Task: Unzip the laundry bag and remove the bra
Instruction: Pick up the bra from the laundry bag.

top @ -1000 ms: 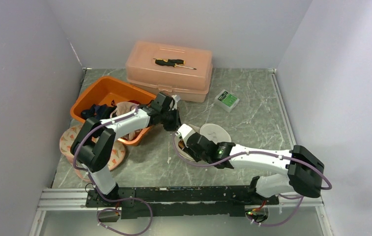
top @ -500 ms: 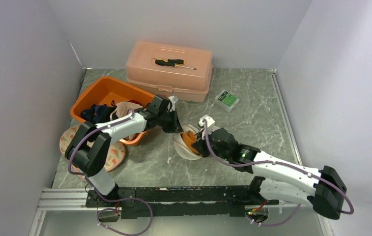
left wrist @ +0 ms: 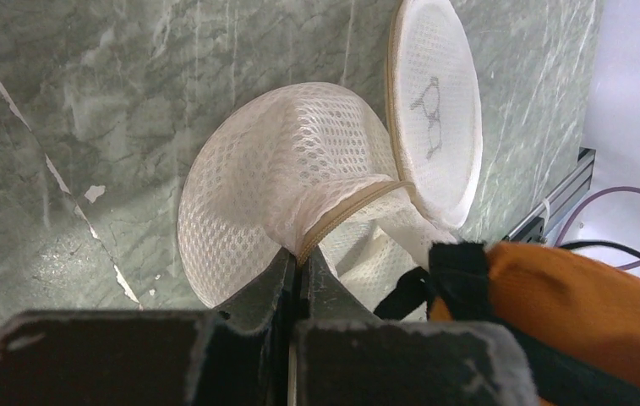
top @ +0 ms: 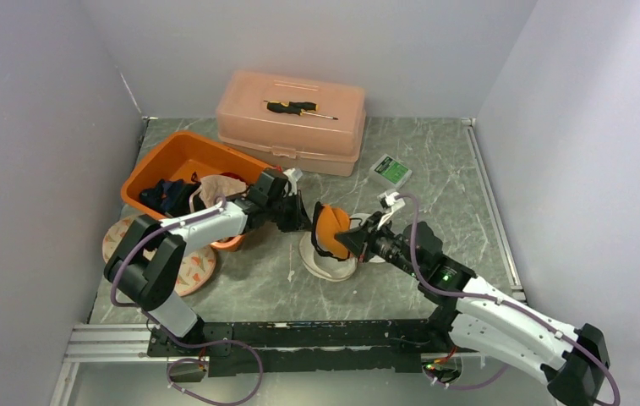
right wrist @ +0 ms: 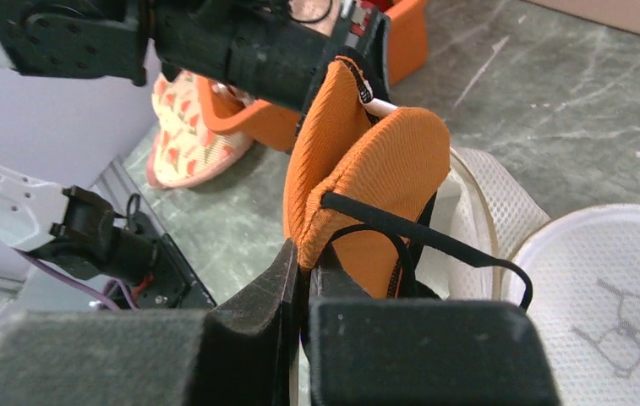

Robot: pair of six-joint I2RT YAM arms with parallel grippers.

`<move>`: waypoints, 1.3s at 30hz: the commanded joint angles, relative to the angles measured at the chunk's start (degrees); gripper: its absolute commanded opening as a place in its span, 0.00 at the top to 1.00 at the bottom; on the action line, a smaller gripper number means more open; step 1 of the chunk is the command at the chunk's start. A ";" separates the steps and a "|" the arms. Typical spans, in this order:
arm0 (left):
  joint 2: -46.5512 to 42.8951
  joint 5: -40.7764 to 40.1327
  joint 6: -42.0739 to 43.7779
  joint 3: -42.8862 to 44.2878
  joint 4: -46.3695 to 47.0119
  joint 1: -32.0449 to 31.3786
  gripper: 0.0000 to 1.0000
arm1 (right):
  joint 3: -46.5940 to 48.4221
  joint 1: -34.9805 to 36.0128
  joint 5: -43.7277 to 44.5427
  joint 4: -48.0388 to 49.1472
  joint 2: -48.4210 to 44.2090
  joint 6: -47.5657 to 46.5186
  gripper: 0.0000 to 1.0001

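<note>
The white mesh laundry bag (top: 325,264) lies unzipped on the marble table, with its round flap (left wrist: 439,110) folded back beside it. My left gripper (left wrist: 299,258) is shut on the bag's tan zip edge and pulls the mesh (left wrist: 282,169) up into a peak. The orange bra (top: 330,230) with black straps hangs just above the bag's mouth. My right gripper (right wrist: 306,258) is shut on the lower edge of a bra cup (right wrist: 375,178). One black strap still trails toward the bag (right wrist: 494,220). In the top view the left gripper (top: 299,222) and the right gripper (top: 347,242) sit on either side of the bra.
An orange basin (top: 183,161) with clothes stands at the left, over a patterned round cloth (top: 198,266). A pink toolbox (top: 291,118) with a screwdriver (top: 299,107) on its lid is at the back. A small green and white box (top: 391,172) lies right of it.
The right gripper has closed on the bra and drawn back to the right and up, lifting the bra out of the bag. The left gripper has kept its hold and barely moved.
</note>
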 commanded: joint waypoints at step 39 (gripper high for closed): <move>-11.88 9.33 -16.24 30.95 -38.75 6.97 0.06 | 18.62 21.22 33.46 -15.05 4.10 -40.59 1.00</move>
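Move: The bra is in the right gripper's closed fingers, its middle about 3 cm ahead, 5 cm left and 2 cm above them. From the left gripper, which is pinching the laundry bag's zipped rim, the bra lies some 5 cm back, 6 cm right and 12 cm up. The bag's middle is about 4 cm back, 5 cm right and 6 cm below the left gripper; the round bag lid is 1 cm ahead, 16 cm right and 7 cm below. The orange basket sits roughly 13 cm ahead, 28 cm left and 5 cm below the left gripper. Open the left gripper wide to let go of the bag's rim and lift it some 18 cm, drifting left, until its spread fingers face the bra. Keep the right fingers shut on the bra; raise it about 8 cm, slightly right and back, then bring it down some 5 cm and back left, rolling the wrist about 35 degrees. ##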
